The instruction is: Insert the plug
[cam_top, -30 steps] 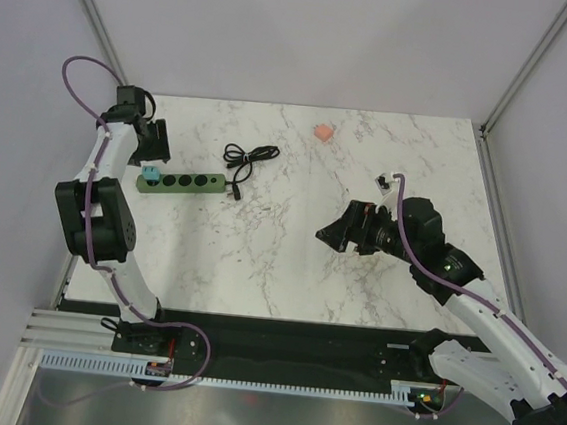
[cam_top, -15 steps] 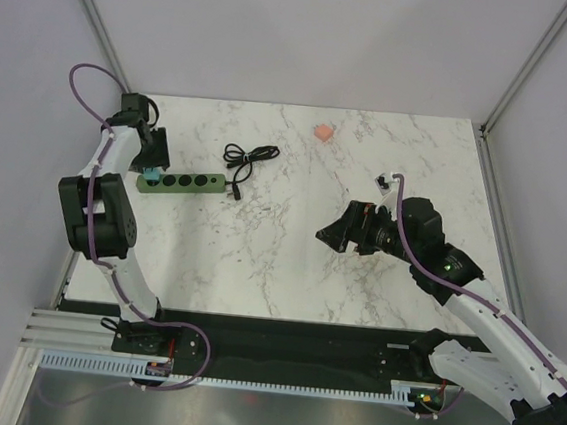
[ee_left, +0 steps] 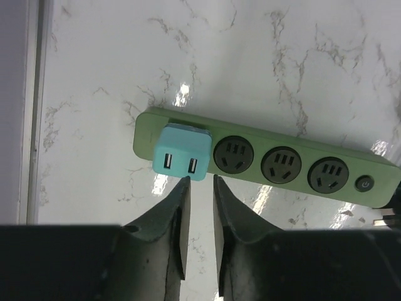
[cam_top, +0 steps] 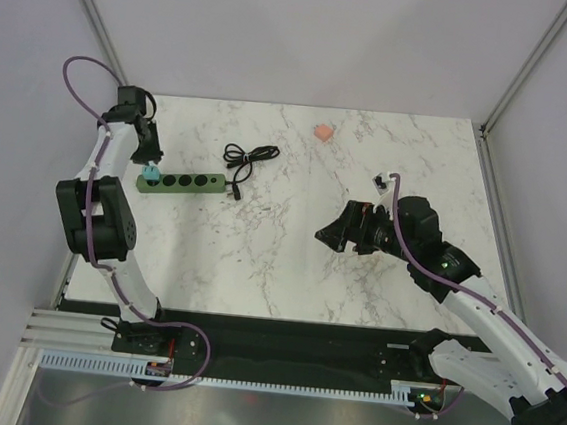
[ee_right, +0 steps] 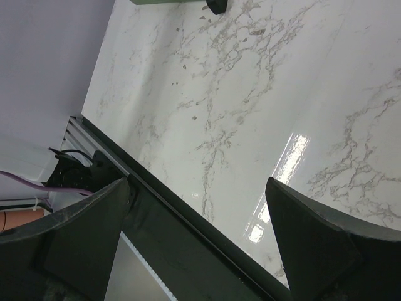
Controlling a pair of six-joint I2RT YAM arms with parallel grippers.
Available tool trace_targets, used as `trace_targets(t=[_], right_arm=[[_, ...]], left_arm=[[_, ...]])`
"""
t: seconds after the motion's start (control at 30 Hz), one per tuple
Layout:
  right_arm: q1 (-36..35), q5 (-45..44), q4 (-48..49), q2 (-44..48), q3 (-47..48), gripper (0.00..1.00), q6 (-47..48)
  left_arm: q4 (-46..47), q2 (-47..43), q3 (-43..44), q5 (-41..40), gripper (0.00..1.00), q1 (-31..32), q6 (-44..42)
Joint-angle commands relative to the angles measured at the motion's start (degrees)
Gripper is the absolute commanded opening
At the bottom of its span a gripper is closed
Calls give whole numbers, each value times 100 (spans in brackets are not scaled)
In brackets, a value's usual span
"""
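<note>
The teal plug (ee_left: 182, 152) sits in the leftmost socket of the green power strip (ee_left: 305, 150), its two small ports facing up. From the top view the plug (cam_top: 151, 173) is at the left end of the strip (cam_top: 211, 178). My left gripper (ee_left: 199, 179) hovers just beside the plug's near edge. Its jaws stand a narrow gap apart with nothing between them, and its fingertips (ee_left: 183, 185) stop short of the plug. From above, the left gripper (cam_top: 148, 154) is over the strip's left end. My right gripper (cam_top: 324, 234) hangs wide open and empty over the table's right half (ee_right: 197, 182).
A coiled black cable (cam_top: 247, 157) lies behind the strip's right end. A small pink piece (cam_top: 322, 133) rests near the far edge. The table's left edge (ee_left: 34, 125) runs close to the strip. The black front rail (ee_right: 188, 226) crosses the right wrist view.
My left gripper's jaws have drawn much closer together, and the gripper has shifted slightly beside the plug. The plug stays in the strip. The right arm has not moved.
</note>
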State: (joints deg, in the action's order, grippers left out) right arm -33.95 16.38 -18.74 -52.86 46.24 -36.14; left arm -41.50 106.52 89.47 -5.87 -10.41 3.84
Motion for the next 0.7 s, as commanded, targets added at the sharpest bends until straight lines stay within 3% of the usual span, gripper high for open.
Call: trace_targets(t=[0.0,0.03,0.07,0.1,0.5,0.67], right_arm=[[-6,-83,72,-31,78,98,90],[-6,-83,72,-31,87,98,90],[3,-83,72,-14,87,98,90],[3,-83,81,-14,87,98,81],[-6,-126,64,22,34,98,133],[-6,-126,46,21,87,98,125]], left_arm=[[-69,-448,439,199,25,4,275],[-87,-396,474,226,20,4,310],[-113,-369,510,227,6,4,354],[-174,-317,606,174,2,-4,442],[-324,553,361,-836,2,-48,926],[-333,818,395,-881,2,-57,961]])
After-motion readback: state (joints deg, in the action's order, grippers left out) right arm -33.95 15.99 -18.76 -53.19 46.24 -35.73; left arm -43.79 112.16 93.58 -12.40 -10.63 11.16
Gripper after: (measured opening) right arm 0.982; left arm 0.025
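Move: From my left hand, fingers still partly open, the blue-green plug, already sitting in the end socket, lies about 2 cm ahead, 2 cm to the left and 5 cm lower. The nearest empty socket is some 6 cm to the right of the plug and level with it, and the green power strip's middle about 10 cm to the plug's right, likewise level with it. From my right hand the plug lies roughly 62 cm left, 23 cm ahead and 15 cm below. I shut my left fingers empty as I lift about 4 cm clear above the plug. Then I bring the closed tips back down some 6 cm towards the plug's top, edging about 2 cm left and swinging the hand some 10 degrees counter-clockwise, so the tips finish over the near part of its top face, at it or just short of it. ##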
